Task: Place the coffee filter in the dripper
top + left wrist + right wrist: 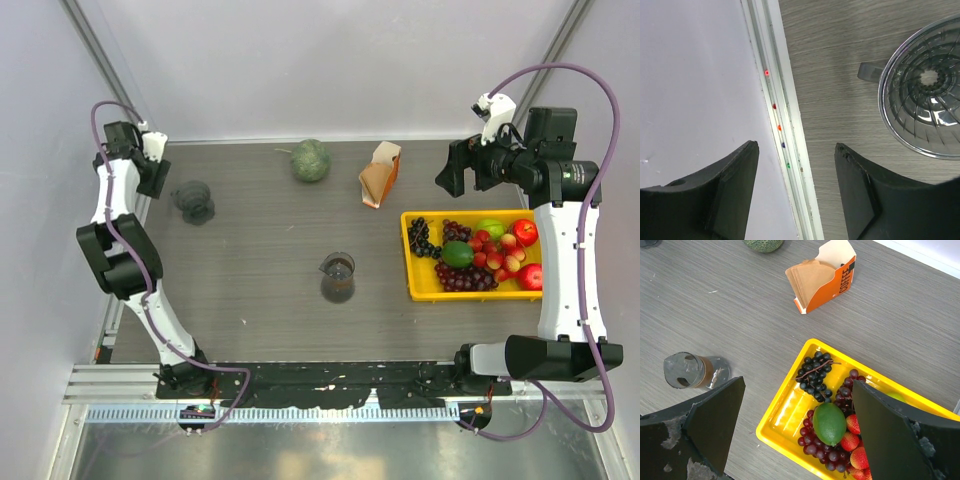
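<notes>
The dripper [193,203], a smoky dark see-through cone with a small side handle, stands empty at the table's far left; in the left wrist view the dripper [922,90] fills the right edge. My left gripper [154,178] hangs just left of it, over the table's edge rail, open [796,150] with nothing between its fingers. No single loose coffee filter is in view; brown papers stand in a white-orange pack [380,174] [822,275]. My right gripper [455,170] [799,390] is open above the yellow tray, holding nothing.
A yellow tray [408,262] [775,432] of grapes, strawberries, a lime and apples sits at the right. A clear glass jug [338,276] [690,371] stands mid-table. A green melon [310,160] lies at the back. White walls enclose the table.
</notes>
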You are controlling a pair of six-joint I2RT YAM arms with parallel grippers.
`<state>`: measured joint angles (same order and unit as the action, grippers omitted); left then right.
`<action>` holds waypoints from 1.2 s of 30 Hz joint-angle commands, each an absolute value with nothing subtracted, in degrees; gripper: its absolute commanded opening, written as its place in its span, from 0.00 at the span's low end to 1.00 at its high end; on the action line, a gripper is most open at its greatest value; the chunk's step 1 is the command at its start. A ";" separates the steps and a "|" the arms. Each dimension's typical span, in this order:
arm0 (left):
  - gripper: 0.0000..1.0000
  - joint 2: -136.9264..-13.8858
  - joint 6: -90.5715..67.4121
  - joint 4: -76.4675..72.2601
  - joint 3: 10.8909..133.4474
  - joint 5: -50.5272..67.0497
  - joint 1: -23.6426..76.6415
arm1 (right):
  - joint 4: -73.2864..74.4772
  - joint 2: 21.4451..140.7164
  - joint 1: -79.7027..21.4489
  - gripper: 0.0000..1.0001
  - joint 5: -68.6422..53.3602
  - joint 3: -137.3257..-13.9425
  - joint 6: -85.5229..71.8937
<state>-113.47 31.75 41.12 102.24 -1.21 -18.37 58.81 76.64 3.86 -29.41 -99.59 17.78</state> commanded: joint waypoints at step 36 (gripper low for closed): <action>0.67 -112.06 -5.44 46.50 97.83 11.69 -16.96 | 58.71 74.62 3.69 0.95 -29.27 -100.90 16.87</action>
<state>-112.77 -1.56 47.88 100.05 11.77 -16.88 59.20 76.49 3.86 -29.43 -99.96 17.56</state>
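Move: The clear dripper stands about 10 cm to the right of the left hand and roughly 4 cm ahead, its middle some 8 cm lower. The round green melon is about 44 cm right and 16 cm ahead, the glass carafe about 52 cm right and 18 cm back, both around 8 cm lower. From the waiting right hand, the dripper is some 72 cm left, 16 cm ahead and 30 cm below. Towards the dripper goes the left hand, travelling about 8 cm to the right after a brief start forward, then easing slightly back and down at the end. The wrist rolls its left side down by some 30 degrees and swings counter-clockwise by about 20, while the fingers stay roughly two-thirds open and empty. ##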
